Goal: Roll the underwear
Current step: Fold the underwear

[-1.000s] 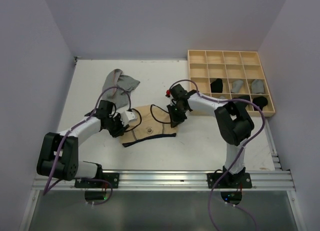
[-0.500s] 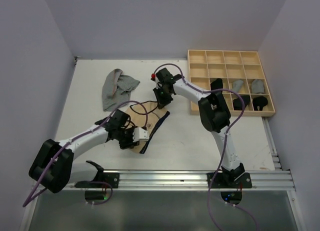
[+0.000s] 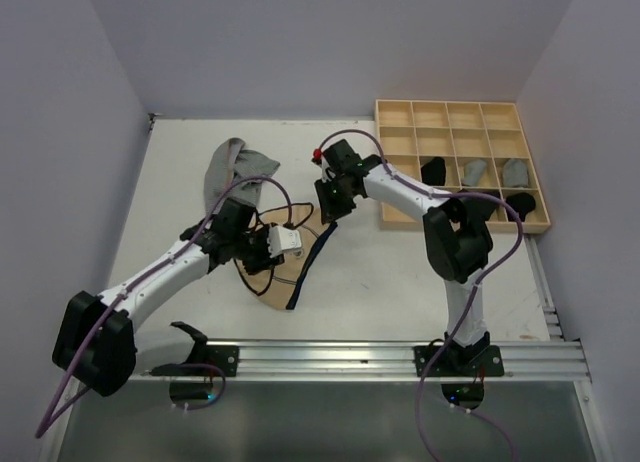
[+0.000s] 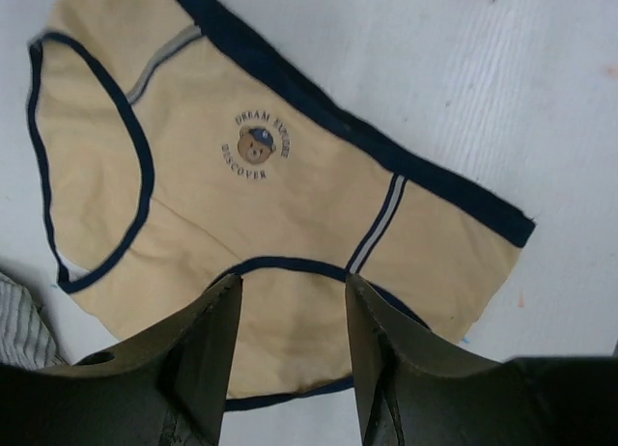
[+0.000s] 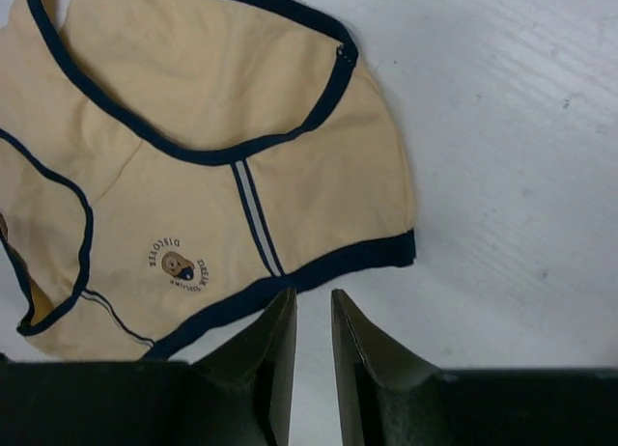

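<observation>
A tan-beige underwear (image 4: 280,166) with dark blue trim and a small bear print lies spread flat on the white table (image 3: 420,272). In the top view this underwear (image 3: 272,282) sits between the two arms. My left gripper (image 4: 293,284) hovers open over its lower edge, with nothing between the fingers; from above, the left gripper (image 3: 285,244) is at the cloth's left side. My right gripper (image 5: 311,299) stands just off the waistband of the underwear (image 5: 193,156), its jaws a narrow gap apart over bare table. Overhead, the right gripper (image 3: 328,207) is at the cloth's far end.
A light grey underwear (image 3: 236,172) lies crumpled at the back left. The pale wooden grid tray (image 3: 396,140) stands at the back right, with black rolls (image 3: 433,169) and grey rolls (image 3: 475,170) in its cells. A strip of striped grey cloth (image 4: 19,316) shows at the left wrist view's edge.
Both arms swung the tan underwear round from a wide, flat spread to a narrower diagonal lie. The left jaws have opened wider, and the right jaws have parted slightly off the waistband.
</observation>
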Motion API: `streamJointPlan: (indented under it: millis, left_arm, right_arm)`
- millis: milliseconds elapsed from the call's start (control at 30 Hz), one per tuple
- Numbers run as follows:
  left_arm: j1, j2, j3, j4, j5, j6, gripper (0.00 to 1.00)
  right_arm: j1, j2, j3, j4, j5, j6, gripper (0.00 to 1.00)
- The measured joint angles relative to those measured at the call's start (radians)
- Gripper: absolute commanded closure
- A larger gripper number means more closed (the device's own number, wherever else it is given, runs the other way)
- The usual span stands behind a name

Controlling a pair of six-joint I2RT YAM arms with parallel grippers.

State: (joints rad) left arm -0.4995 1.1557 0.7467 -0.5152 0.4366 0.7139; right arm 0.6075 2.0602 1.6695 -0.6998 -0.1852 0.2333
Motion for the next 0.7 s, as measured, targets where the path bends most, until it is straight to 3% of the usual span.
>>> streamJointPlan:
  millis: [267, 467, 700]
  left_arm:
    - [0.046, 0.165, -0.097, 0.008, -0.131, 0.148, 0.51]
    - [0.022, 0.206, -0.101, 0.022, -0.137, 0.177, 0.51]
    - [-0.126, 0.236, -0.082, 0.056, -0.103, 0.072, 0.49]
  right_arm:
    - [0.023, 0.037, -0.153, 0.093, -0.04, 0.105, 0.75]
    - [0.02, 0.123, -0.025, 0.082, -0.055, 0.111, 0.75]
    - [0.021, 0.233, 0.167, 0.045, -0.026, 0.061, 0.75]
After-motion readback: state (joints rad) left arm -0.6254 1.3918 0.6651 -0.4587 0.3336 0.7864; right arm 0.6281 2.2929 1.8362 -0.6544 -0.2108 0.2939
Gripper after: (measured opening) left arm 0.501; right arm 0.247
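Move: The underwear lies spread under my left hand, its middle about 4 cm ahead, 4 cm to the right and 10 cm below; its near waistband corner is some 8 cm back and 6 cm right. My right hand goes for the far waistband corner, roughly 2 cm ahead, level sideways and 7 cm below, with the underwear's middle about 7 cm back and 12 cm left of this hand. The grey cloth lies about 24 cm ahead and 10 cm left of my left hand. I drop my left hand about 8 cm onto the near leg of the underwear while swinging it 5 cm left, tilting it some 15 degrees, then sweep it low back to the right and a little back. My right hand sinks 5 cm while drawing back, then pushes forward and left about 6 cm low along the waistband's far end. Both hands keep their finger gaps unchanged, fingertips on the cloth. ##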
